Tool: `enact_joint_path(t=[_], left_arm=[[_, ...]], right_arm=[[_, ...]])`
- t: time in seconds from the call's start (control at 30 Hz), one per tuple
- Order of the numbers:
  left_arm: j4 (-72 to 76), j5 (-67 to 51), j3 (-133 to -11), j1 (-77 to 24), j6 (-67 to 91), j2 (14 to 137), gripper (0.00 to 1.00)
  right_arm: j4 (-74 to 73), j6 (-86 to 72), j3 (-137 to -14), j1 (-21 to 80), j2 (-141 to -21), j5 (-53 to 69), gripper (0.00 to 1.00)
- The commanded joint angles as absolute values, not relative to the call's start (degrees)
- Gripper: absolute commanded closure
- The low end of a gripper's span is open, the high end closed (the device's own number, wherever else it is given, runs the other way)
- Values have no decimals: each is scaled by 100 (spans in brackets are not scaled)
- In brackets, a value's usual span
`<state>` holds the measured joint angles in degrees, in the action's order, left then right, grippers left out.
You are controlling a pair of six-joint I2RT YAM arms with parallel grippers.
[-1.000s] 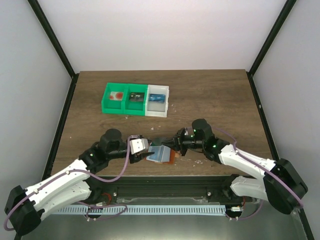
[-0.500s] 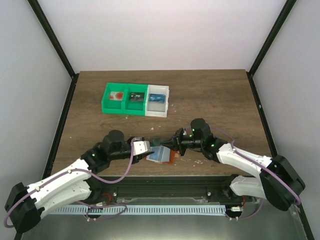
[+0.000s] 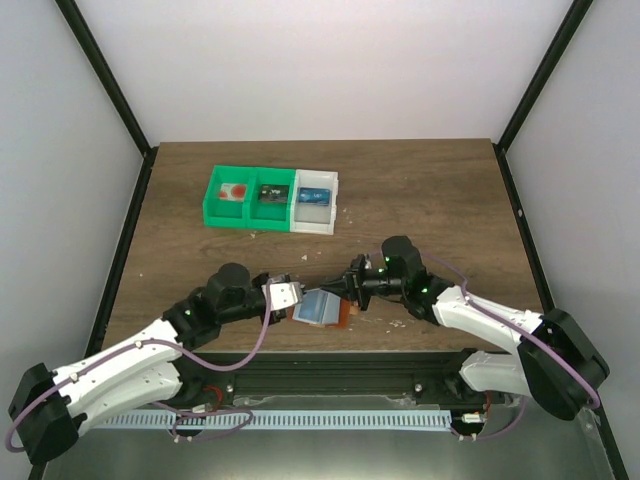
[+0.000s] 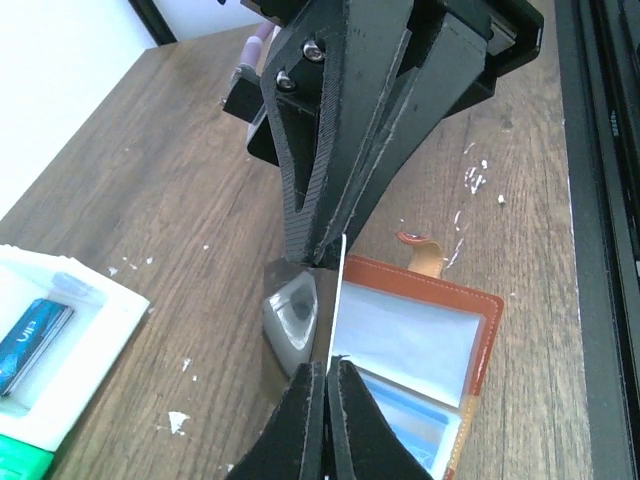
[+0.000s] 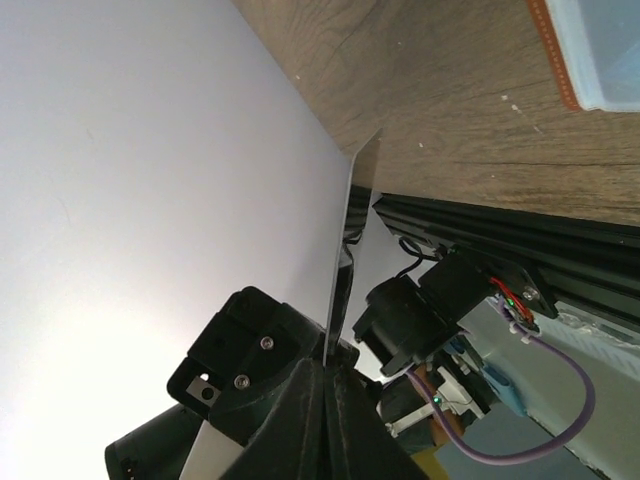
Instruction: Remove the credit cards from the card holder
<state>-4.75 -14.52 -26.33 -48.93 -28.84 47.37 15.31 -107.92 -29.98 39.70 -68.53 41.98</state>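
Note:
A thin, white-edged credit card (image 4: 337,300) stands upright and edge-on just above the left edge of the card holder (image 4: 482,330). My left gripper (image 4: 327,365) is shut on the card's near end. My right gripper (image 4: 318,250) is shut on its far end. The orange-brown holder lies open and flat on the table, and another blue card (image 4: 400,425) shows in its lower pale pocket. From above, both grippers (image 3: 293,305) (image 3: 340,290) meet over the holder (image 3: 345,318), and the held card is too thin to make out. The right wrist view shows the card (image 5: 345,250) rising from its shut fingers.
A green bin (image 3: 212,200) and a white bin (image 3: 313,222) stand side by side at the back left, each with cards inside. The white bin (image 4: 100,300) holds a blue card (image 4: 30,335). The black front rail (image 4: 600,200) runs close beside the holder. Pale specks dot the wood.
My left gripper has moved right toward the right gripper and closed its jaws on the upright card. The right gripper has stayed shut and shifted only slightly.

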Motion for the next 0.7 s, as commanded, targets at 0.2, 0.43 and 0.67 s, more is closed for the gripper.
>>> enact_joint_path(t=[0.2,0.43,0.67], left_arm=[[-348,-675,-2899,-4853,-2059,4835,100],[-917,-1021,-3749,-3946,-817,5666,100],[-1156,-984,-4752,-2940,493,6577,100]], right_arm=[[3138,-10373,-2473,3937,-6491,4221,39],[2125,-8489,-2570,3937,-5945,3855,20],[830,-7180,-2969,3938,-5632,3525,0]])
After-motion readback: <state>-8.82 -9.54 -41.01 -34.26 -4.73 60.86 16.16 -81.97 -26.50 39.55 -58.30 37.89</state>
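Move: The dark card is already pinched by both hands. From the left hand, the middle of the green tray lies about 31 cm ahead, 10 cm left and 15 cm below; the white box adjoining the tray is some 30 cm ahead and 2 cm right. The card holder lies 14 cm below, 1 cm ahead and 3 cm right. From the right hand, the green tray is about 31 cm ahead and 16 cm left. Right fingers open wide, releasing the card; left keeps its pinch, carrying it about 11 cm forward towards the tray. ##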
